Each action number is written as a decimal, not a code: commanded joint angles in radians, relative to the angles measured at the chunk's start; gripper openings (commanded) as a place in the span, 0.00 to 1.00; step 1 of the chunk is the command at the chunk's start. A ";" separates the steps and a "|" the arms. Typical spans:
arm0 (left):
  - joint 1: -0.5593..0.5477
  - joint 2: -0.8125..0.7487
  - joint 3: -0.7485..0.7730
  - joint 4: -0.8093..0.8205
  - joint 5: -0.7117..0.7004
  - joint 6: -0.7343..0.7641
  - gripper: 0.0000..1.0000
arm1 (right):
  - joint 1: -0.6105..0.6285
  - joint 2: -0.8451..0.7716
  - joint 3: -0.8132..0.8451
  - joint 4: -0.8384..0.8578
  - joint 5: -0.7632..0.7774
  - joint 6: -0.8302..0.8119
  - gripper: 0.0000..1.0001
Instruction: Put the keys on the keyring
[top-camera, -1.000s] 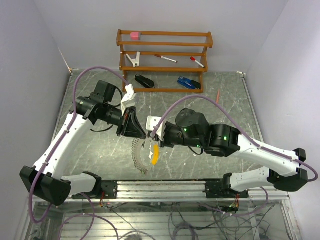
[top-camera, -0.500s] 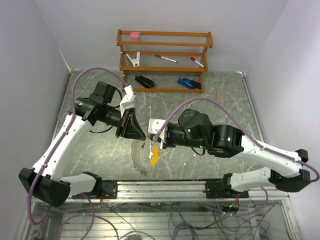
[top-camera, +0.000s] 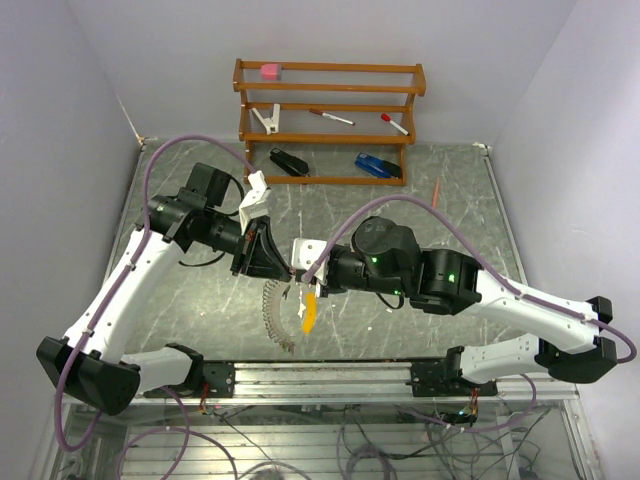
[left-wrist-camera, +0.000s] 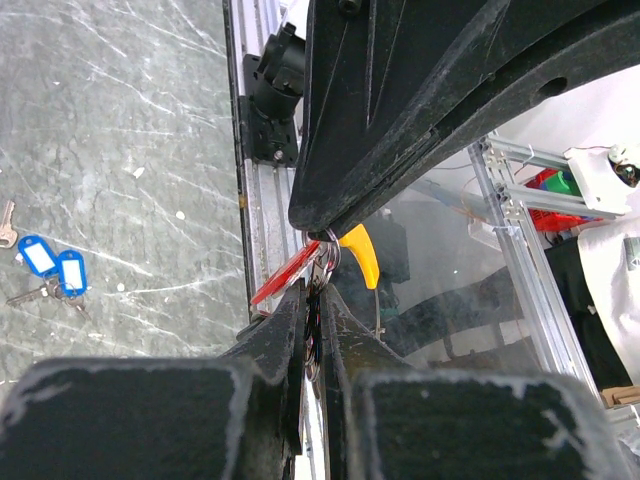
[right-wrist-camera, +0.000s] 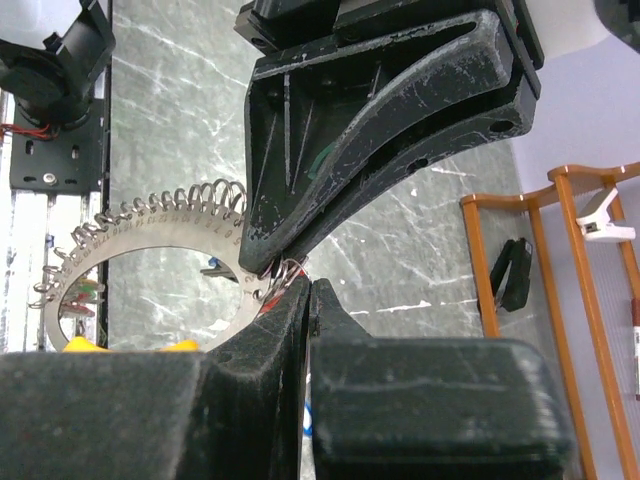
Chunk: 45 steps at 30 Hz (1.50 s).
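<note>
The keyring (top-camera: 272, 312) is a flat silvery ring edged with small wire loops, held tilted above the table's front. In the right wrist view the keyring (right-wrist-camera: 150, 235) shows stamped numbers. My left gripper (top-camera: 287, 272) is shut on its rim, with the loops pinched between the jaws (left-wrist-camera: 314, 290). My right gripper (top-camera: 298, 281) meets it tip to tip and is shut (right-wrist-camera: 310, 285). It seems to pinch the small ring of a red-tagged key (left-wrist-camera: 285, 280). A yellow grip is part of the keyring. Two blue-tagged keys (left-wrist-camera: 50, 265) lie on the table.
A wooden rack (top-camera: 330, 180) at the back holds a pink eraser (top-camera: 270, 71), a white clip (top-camera: 268, 118), two red-capped markers (top-camera: 330, 117), a black stapler (top-camera: 290, 162) and a blue stapler (top-camera: 378, 166). An orange pencil (top-camera: 437, 190) lies right of it. A metal rail (top-camera: 330, 375) runs along the front.
My right gripper has edged a little left, closer against the left gripper's tip. The left arm and the keyring have hardly moved.
</note>
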 joint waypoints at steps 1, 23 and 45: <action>-0.013 -0.021 0.031 -0.018 0.059 -0.003 0.07 | 0.000 0.004 -0.015 0.066 0.009 -0.016 0.00; -0.013 -0.031 0.056 -0.008 0.059 -0.016 0.07 | -0.001 0.018 -0.071 0.143 0.039 -0.005 0.08; -0.013 -0.011 0.041 0.009 0.058 -0.008 0.07 | -0.012 -0.036 0.045 0.028 0.100 0.111 0.30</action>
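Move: The red key and its small split ring sit right at the right hand's shut tips, about 1 cm to their left and 1 cm below. The keyring's band hangs some 7 cm back of that hand, 2 cm left and 6 cm below; blue-tagged keys lie about 10 cm ahead, 10 cm right, 33 cm down. From the left hand, the red key is roughly 1 cm ahead and 2 cm right. Right hand works about 1.5 cm left against the split ring, then opens, backing 2 cm right and up. ##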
